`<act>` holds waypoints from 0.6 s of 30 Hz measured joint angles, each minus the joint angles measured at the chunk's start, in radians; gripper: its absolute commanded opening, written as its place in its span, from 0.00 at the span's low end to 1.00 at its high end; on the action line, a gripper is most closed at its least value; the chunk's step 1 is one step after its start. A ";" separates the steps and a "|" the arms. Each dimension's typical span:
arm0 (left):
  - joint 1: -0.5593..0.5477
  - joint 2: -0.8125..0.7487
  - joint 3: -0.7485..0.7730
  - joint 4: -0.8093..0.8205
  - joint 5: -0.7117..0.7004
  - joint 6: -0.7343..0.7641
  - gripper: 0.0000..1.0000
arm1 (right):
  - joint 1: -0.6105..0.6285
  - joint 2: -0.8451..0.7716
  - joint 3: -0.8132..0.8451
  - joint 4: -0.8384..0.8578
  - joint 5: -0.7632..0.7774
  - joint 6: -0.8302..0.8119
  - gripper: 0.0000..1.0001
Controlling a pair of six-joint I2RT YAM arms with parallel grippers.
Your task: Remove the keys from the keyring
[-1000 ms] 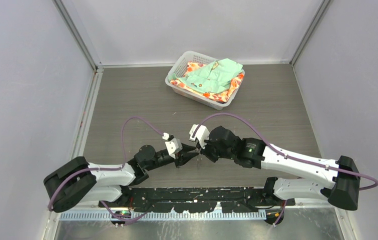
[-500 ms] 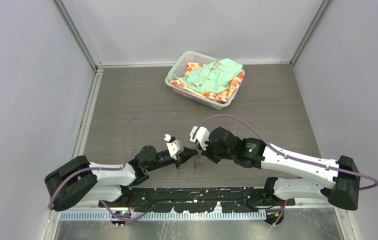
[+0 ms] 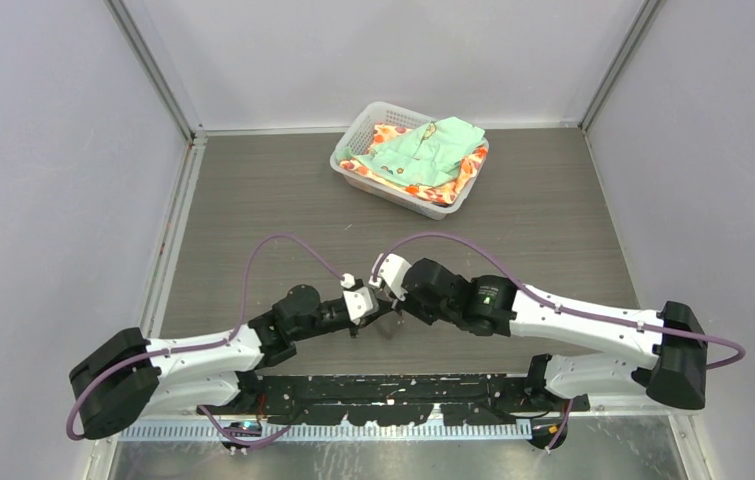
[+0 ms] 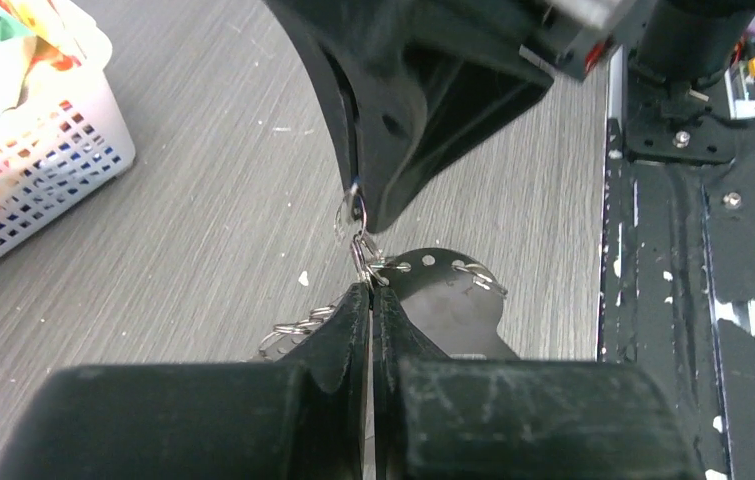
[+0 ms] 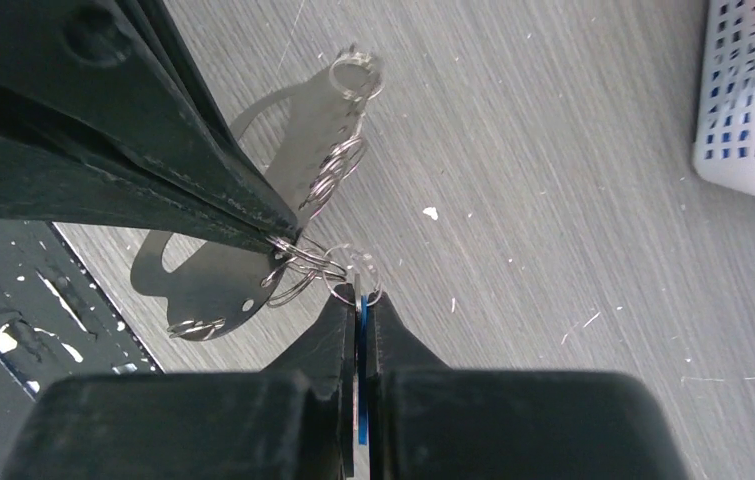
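Observation:
My two grippers meet tip to tip low over the table's near middle. My left gripper is shut on the silvery split rings of the keyring, a flat grey strap with holes that hangs below it, also in the right wrist view. My right gripper is shut on the keys. The blue key head shows as a thin strip between its fingers, with a silvery blade beside it. One ring links the two grips. In the top view the keys are too small to make out.
A white mesh basket holding green and orange cloth stands at the back middle, and also shows in the left wrist view and the right wrist view. Pale specks lie on the grey wood-grain table. The black base rail runs along the near edge.
Both grippers have barely shifted, staying joined at the keyring. The left arm has stretched out further.

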 measured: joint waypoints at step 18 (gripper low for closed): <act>-0.040 -0.025 -0.060 0.094 -0.145 -0.073 0.37 | 0.027 -0.113 0.007 -0.008 0.076 0.009 0.01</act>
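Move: The blue key I hold in my right fingers lies about 4 cm to the right of my left hand and 3 cm above it. Between them are the small rings: my left fingers have them pinched some 3 cm left of and 3 cm below my right hand. The metal plate of the keyring hangs about 5 cm below my left hand. The white basket stands roughly 29 cm ahead of my left hand, 4 cm to the right and 10 cm lower. My right hand keeps the blue key shut in its fingers and draws up nearly 4 cm, away from the rings my left fingers still pinch. My left hand stays almost in place, dipping slightly and then following up a centimetre or so, and at the end it opens partway, lets go of the rings and backs off a little to the left. ##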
